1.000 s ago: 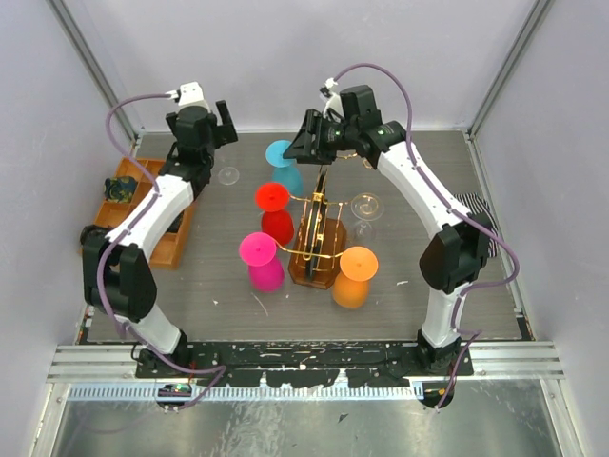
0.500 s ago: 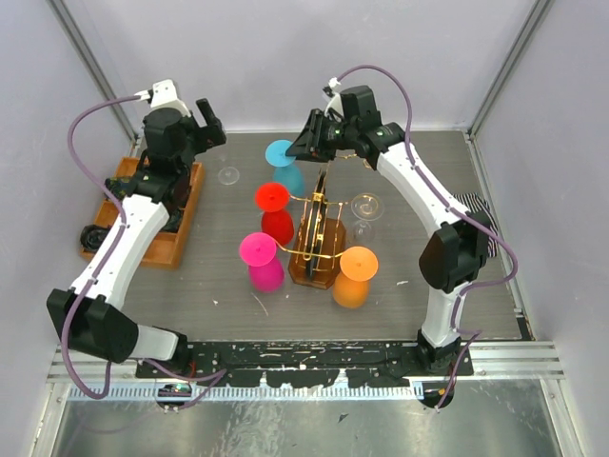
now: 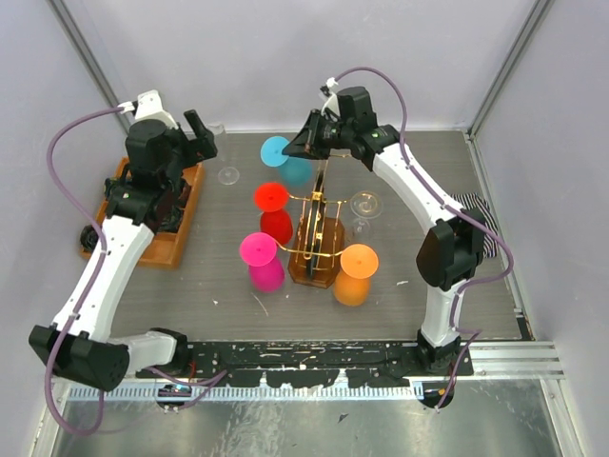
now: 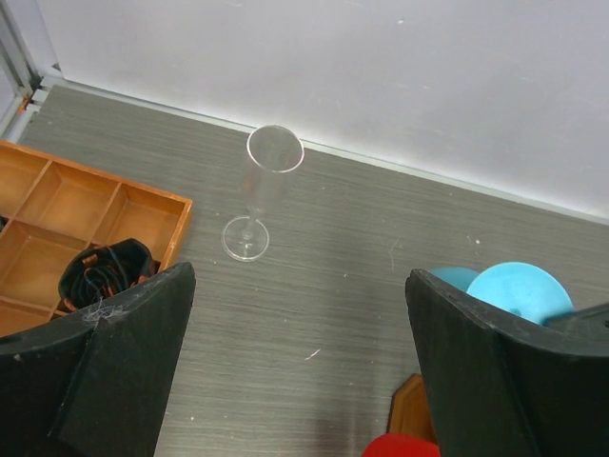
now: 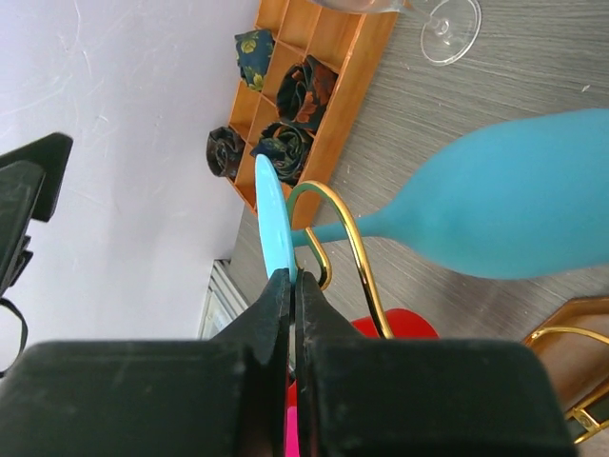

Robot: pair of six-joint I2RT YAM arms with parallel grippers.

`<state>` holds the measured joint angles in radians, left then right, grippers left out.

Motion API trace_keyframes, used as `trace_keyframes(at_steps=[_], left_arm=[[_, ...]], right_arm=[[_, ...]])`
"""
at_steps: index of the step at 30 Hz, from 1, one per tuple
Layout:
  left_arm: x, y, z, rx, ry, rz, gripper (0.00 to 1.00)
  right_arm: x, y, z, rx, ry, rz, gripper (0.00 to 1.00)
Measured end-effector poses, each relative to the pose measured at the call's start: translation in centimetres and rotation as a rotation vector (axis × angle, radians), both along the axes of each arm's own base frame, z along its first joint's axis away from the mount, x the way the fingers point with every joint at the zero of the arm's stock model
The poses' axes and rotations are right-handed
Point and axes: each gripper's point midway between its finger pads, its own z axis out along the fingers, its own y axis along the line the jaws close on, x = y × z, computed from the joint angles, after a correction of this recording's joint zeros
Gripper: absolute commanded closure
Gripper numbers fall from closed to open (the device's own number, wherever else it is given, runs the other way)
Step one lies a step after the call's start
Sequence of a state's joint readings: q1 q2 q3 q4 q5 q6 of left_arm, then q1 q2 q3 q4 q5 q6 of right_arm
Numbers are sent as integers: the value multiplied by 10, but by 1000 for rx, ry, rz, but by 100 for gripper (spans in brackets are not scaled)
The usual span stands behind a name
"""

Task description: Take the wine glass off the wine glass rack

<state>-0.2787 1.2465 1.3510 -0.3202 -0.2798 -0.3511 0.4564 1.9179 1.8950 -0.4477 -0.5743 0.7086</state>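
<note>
The wine glass rack [image 3: 319,240] is a gold wire stand on a brown oval base at mid-table. Coloured wine glasses hang upside down from its hooks. The blue wine glass [image 3: 282,157] hangs at the far end, its stem in a gold hook [image 5: 357,249]. My right gripper [image 3: 304,145] is shut on the rim of that glass's flat foot [image 5: 274,221], fingertips pinching it edge-on; the bowl [image 5: 514,211] lies to the right. My left gripper [image 3: 195,130] hangs open and holds nothing, high above the table's far left, well away from the rack.
Red [image 3: 272,200], pink [image 3: 257,253], orange [image 3: 358,265] and a clear glass [image 3: 364,206] also hang on the rack. A clear flute [image 4: 262,195] stands on the table near the back wall. A wooden tray [image 3: 157,243] with rolled ties lies at the left.
My right gripper has closed its jaws onto the blue glass's foot. The left arm has drawn back and to the left, rising, with its jaws still wide.
</note>
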Motion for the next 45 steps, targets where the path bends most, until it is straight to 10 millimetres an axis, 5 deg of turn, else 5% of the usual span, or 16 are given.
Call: trace_keyframes(at_steps=[5, 23, 33, 41, 45], left_arm=[[-15, 4, 13, -13, -22, 0, 1], [-33, 9, 10, -13, 9, 2, 1], [-38, 4, 2, -17, 57, -24, 1], [-21, -18, 23, -75, 110, -91, 1], [-16, -27, 15, -103, 162, -113, 1]], right_arm=[[2, 0, 0, 17, 16, -15, 99], [18, -24, 11, 58, 4, -104, 99], [-15, -37, 28, 59, -14, -61, 99], [-61, -45, 60, 85, -47, 28, 99], [-84, -48, 75, 111, -63, 79, 99]])
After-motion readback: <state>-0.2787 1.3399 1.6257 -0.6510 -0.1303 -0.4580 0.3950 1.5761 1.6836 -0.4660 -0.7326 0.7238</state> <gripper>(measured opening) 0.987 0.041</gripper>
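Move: The right hand already pinches the foot rim of the blue wine glass, whose middle hangs about 9 cm below and 2 cm left; the hook holding it is level, 3 cm left and 1 cm lower. The red glass hangs about 12 cm back and 4 cm left of this hand, the rack's post about 13 cm back and 7 cm right, both roughly 11 cm lower. From the left hand the blue glass is some 16 cm right, 3 cm ahead and 15 cm below. Still pinching the blue foot, the right hand edges forward and right, then backs 10 cm while rising 7. ##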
